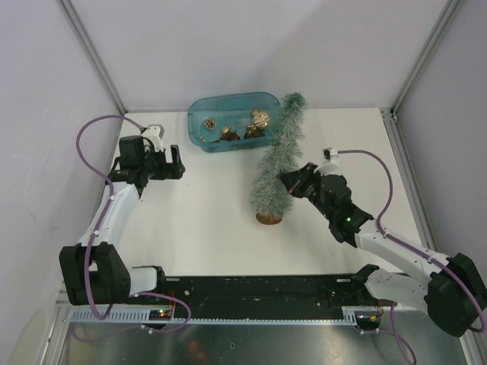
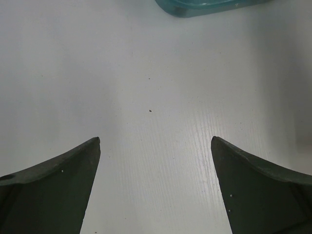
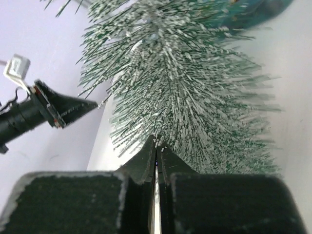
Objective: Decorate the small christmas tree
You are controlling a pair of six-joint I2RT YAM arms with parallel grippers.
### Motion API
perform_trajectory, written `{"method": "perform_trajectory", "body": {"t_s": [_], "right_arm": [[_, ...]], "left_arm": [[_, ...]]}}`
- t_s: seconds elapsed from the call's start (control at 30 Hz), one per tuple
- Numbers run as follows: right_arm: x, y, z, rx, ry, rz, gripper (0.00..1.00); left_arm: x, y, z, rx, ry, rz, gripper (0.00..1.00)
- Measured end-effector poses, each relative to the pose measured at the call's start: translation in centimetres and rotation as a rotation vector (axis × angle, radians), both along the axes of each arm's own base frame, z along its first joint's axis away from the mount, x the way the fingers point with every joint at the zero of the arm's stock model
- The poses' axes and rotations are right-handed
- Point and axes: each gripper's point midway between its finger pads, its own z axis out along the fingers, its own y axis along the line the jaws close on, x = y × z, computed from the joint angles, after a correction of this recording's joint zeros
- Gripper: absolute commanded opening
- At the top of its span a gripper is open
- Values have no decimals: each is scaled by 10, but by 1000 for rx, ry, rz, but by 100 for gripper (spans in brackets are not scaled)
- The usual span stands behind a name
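The small christmas tree [image 1: 278,163], frosted green on a round wood base [image 1: 268,218], is held tilted over mid-table by my right gripper with its top leaning toward the teal tub [image 1: 199,114]. Gold and brown ornaments [image 1: 259,120] lie in the tub. My right gripper [image 1: 286,181] is shut, its tips touching the tree's lower right side. In the right wrist view the closed tips [image 3: 157,141] sit against the bristles [image 3: 180,83], and a thin bright strip shows between them. My left gripper [image 1: 173,163] hangs open left of the tub, over bare table [image 2: 156,141].
The tub's corner [image 2: 204,6] lies just ahead of the left gripper. White walls with metal posts close in the table at the back and both sides. The left gripper [image 3: 58,109] shows beyond the tree in the right wrist view.
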Motion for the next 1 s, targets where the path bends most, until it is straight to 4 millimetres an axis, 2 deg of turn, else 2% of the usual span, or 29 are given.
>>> {"method": "perform_trajectory", "body": {"t_s": [0.2,0.4,0.7,0.83,1.0], "right_arm": [[-25,25,-34,21,41,94,0],[-46,43,-27,3,-9,164,0],[-88,55,-14,-100,-115,241,0],[-104,55,-18,-159,-139,252,0],[-117,45,-35,-201,-137,236,0]], "left_arm": [[-1,0,6,1,-17,0,100],[-1,0,7,2,-21,0,100],[-2,-1,6,1,-19,-2,100],[-2,-2,6,1,-19,-5,100],[-2,-4,6,0,-19,-10,100]]}}
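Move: Held at the right hand's shut fingertips, the tree is headed for open table by the near edge, about 14 cm back, 4 cm left and some 22 cm below that hand. The tree's wooden foot is roughly 8 cm back, 4 cm left and 10 cm lower than the hand; the blue ornament box sits 22 cm ahead, 14 cm left and 20 cm below. From the idle left hand, that open table is about 20 cm back, 29 cm right and 15 cm down. Drawing the held tree back towards the near table edge, the right hand travels about 12 cm back and 5 cm left, away from the ornament box. It dips early, partly rises, then sinks again to end some 3 cm lower. The wrist swings about 15 degrees counter-clockwise and rolls its left side down a little, while the shut fingers keep their pinch in the lower branches. ##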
